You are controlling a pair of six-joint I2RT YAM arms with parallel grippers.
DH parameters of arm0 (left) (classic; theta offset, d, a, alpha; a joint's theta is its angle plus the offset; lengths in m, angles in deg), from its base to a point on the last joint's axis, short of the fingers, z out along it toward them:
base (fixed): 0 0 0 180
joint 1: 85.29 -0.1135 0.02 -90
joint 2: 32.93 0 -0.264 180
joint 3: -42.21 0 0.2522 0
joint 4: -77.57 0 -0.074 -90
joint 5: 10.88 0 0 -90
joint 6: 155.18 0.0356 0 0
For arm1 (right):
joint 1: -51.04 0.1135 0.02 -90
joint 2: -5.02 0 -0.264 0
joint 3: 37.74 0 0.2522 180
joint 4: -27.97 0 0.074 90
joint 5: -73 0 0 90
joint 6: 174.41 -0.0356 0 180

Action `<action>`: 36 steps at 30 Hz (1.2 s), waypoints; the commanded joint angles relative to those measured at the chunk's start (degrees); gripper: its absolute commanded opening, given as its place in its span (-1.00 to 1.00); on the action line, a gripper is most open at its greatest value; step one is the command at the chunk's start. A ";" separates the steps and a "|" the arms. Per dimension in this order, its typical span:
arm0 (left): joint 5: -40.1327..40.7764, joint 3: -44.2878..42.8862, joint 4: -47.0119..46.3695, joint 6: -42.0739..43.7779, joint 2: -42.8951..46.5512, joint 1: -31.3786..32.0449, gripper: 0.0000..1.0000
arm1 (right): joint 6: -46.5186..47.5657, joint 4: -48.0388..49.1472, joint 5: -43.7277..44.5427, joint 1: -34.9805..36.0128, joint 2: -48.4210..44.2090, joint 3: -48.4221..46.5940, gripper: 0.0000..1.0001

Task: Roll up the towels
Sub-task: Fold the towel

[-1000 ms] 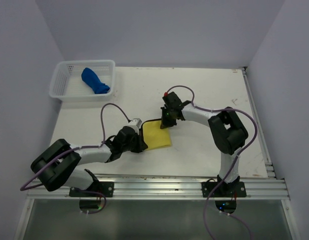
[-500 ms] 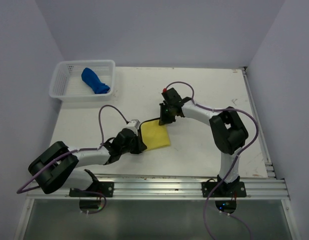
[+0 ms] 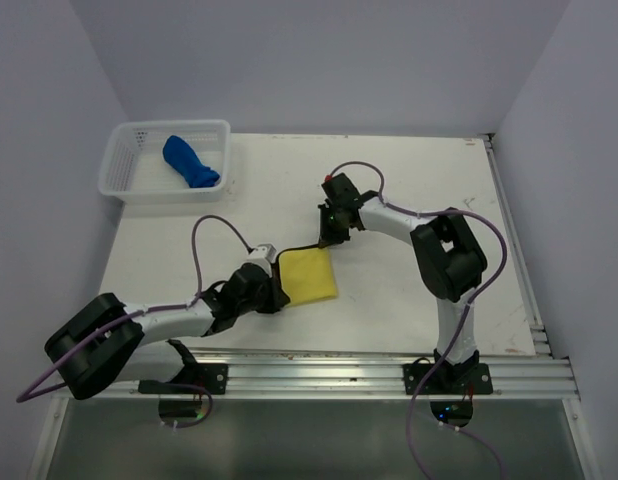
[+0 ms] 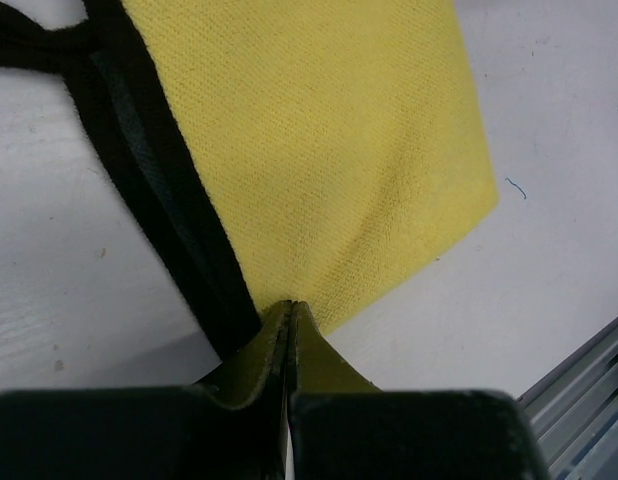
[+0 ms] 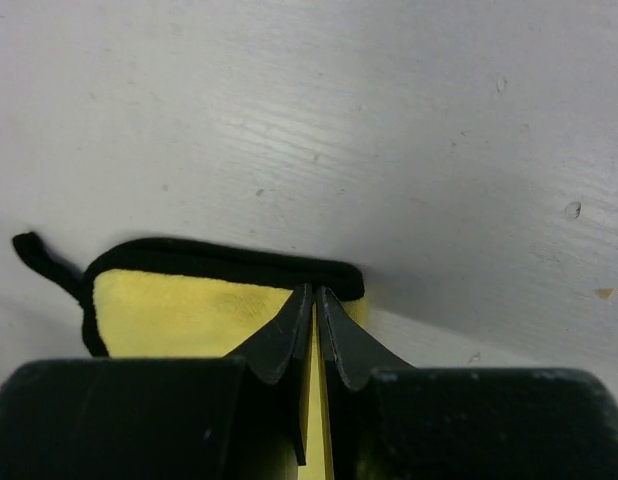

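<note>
The yellow towel (image 3: 309, 276) with black edging lies flat on the white table, front of centre. My left gripper (image 3: 278, 288) is shut on its near-left corner; in the left wrist view the fingertips (image 4: 289, 308) pinch the yellow cloth (image 4: 319, 130) right beside the black edging (image 4: 159, 190). My right gripper (image 3: 327, 240) is over the far edge. In the right wrist view its jaws (image 5: 316, 292) are pressed to a thin slit on the black edging (image 5: 219, 258), with yellow cloth (image 5: 179, 310) below. The blue towel (image 3: 190, 162) lies bunched in the basket.
The white mesh basket (image 3: 114, 168) stands at the table's back left corner. A metal rail (image 3: 369, 368) runs along the near edge by both arm bases. A purple cable (image 3: 211, 232) loops over the table behind the left arm.
The left gripper has drawn back towards the near left and the yellow towel has shifted with it. The right gripper has shifted slightly left and farther back along the towel's far edge.
</note>
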 commanded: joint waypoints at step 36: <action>1.89 -0.77 4.31 -0.77 1.85 2.54 -1.00 | -15.33 16.50 -14.72 -0.56 -31.72 38.20 -0.12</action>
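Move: Just below the right fingertips, by 1 or 2 cm, lies the yellow towel's far right corner. The near right corner, which this hand goes for, is about 14 cm back and 4 cm to its right, some 2 cm lower; the far left corner is roughly 12 cm left and 1 cm back. From the left hand, already pinching the near left corner, the near right corner lies about 14 cm right and 2 cm ahead. Dipping about 1.5 cm onto the towel's far right corner, the right hand stays there briefly, then lifts about 8 cm and arcs some 14 cm back and 5 cm right, sinking beside the near right corner with fingers opening to nearly half and the wrist tilting about 15 degrees. The left hand keeps its pinch and draws back about 1 cm. ##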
